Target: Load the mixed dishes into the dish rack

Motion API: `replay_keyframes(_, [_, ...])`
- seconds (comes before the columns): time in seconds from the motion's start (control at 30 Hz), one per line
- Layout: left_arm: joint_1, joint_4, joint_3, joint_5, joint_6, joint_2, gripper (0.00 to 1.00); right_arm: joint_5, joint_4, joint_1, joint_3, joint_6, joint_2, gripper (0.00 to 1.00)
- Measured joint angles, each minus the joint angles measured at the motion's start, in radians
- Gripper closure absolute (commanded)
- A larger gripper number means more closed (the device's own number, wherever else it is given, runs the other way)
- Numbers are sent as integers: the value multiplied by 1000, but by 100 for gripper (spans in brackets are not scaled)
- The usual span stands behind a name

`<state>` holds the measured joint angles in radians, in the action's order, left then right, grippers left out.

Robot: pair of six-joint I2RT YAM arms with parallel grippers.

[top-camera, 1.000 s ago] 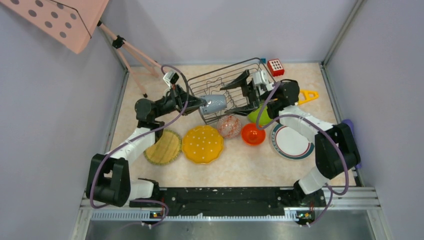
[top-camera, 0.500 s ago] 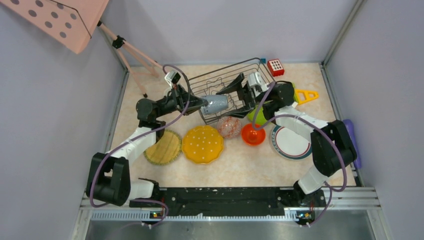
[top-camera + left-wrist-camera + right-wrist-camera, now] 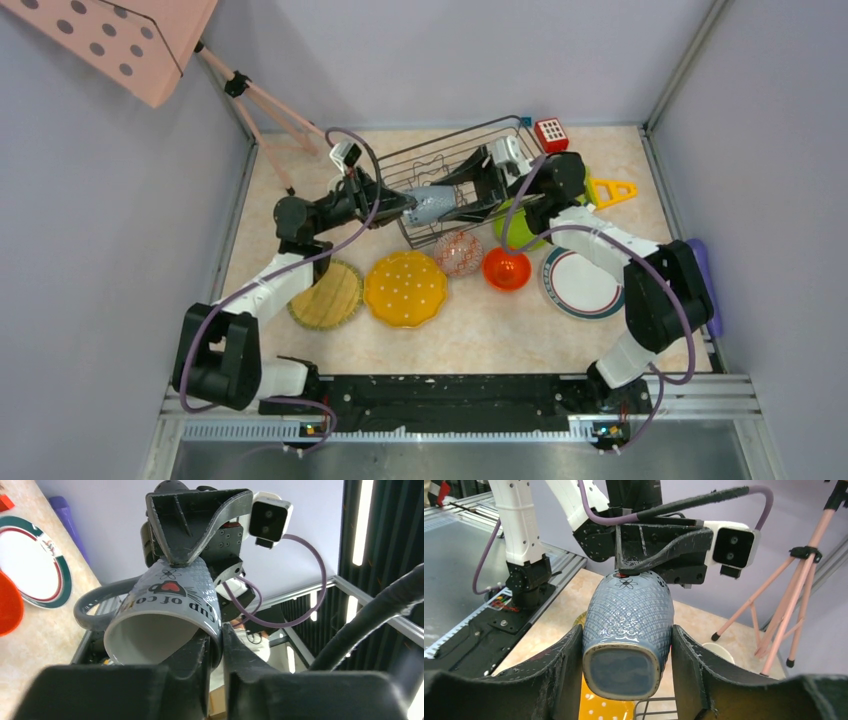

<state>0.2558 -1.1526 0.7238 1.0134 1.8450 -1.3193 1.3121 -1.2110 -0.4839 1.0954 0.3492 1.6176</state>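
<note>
The grey mug [image 3: 432, 205] hangs on its side above the near edge of the dish rack [image 3: 400, 165]. My left gripper [image 3: 405, 207] is shut on its rim, one finger inside the mouth [image 3: 216, 645]. My right gripper [image 3: 462, 200] comes from the right, and its fingers press both sides of the mug's base [image 3: 627, 660]. On the table in front lie a yellow scalloped plate, a round straw-coloured plate, the patterned bowl [image 3: 458, 252], the orange-red bowl [image 3: 506, 268], the lime green plate [image 3: 515, 228] and the white green-rimmed plate [image 3: 582, 283].
A red block [image 3: 551, 133] and a yellow triangle [image 3: 612, 189] lie behind the right arm. A purple cylinder [image 3: 703, 270] lies at the right wall. A pink tripod [image 3: 270, 110] stands at the back left. Walls enclose the table on three sides.
My right gripper's jaws have narrowed around the mug's base. The left gripper has stayed in place, holding the rim.
</note>
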Motion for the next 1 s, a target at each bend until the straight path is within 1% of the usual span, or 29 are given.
replay_keyframes(0.07, [1,37,1,-8,-39,5,52,11,32,6,10,-5,0,100])
replay_keyframes(0.1, [1,89,2,-15,-70,13,42,21,52,11,17,-10,0,100])
replay_keyframes(0.13, [2,134,3,-21,-113,23,35,31,80,16,26,-18,0,100])
replay_keyframes(0.2, [2,300,11,-51,-220,60,25,47,160,23,56,-58,1,100])
replay_keyframes(0.27, [2,454,19,-92,-323,101,19,50,296,34,107,-143,2,100])
replay_keyframes(0.33, [1,589,28,-140,-420,145,17,34,494,42,173,-288,4,100])
replay_keyframes(0.43, [0,755,44,-208,-542,186,16,-57,900,40,326,-568,26,100])
replay_keyframes(0.6, [-1,1055,73,-389,-749,242,14,-233,1434,28,597,-945,151,100])
replay_keyframes(0.63, [-3,1130,73,-449,-798,263,14,-281,1532,23,647,-1014,186,100])
replay_keyframes(0.67, [-4,1143,73,-460,-806,267,13,-316,1600,18,678,-1062,212,100])
replay_keyframes(0.8, [-6,1265,69,-598,-895,328,12,-459,1864,-15,790,-1233,331,100])
replay_keyframes(0.87, [-7,1305,60,-658,-932,373,12,-504,1958,-34,828,-1289,381,100])
replay_keyframes(1.0, [-8,1347,21,-752,-986,459,12,-576,2090,-71,910,-1368,462,100])
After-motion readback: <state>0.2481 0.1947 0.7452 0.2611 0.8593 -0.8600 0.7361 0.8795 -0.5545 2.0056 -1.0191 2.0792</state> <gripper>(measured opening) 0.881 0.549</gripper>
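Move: The right hand already grips the blue mug by its body while the left still pinches its rim. The dish rack's middle lies roughly 22 cm ahead of the right hand, some 2 cm right and 29 cm below; the patterned bowl is about 11 cm ahead and 2 cm right, the green plate 18 cm ahead and 14 cm right. From the left hand, the pink mug is around 23 cm ahead, 13 cm left and 31 cm below. The left fingers open and let go of the blue mug's rim, then that hand sinks about 11 cm and draws off left, swinging its fingers round to point forward and down. The right keeps its grip, carries the mug some 13 cm forward, then lowers it about 15 cm over the rack's near-left end, tipping its left-pointing fingers down by nearly 50 degrees. ##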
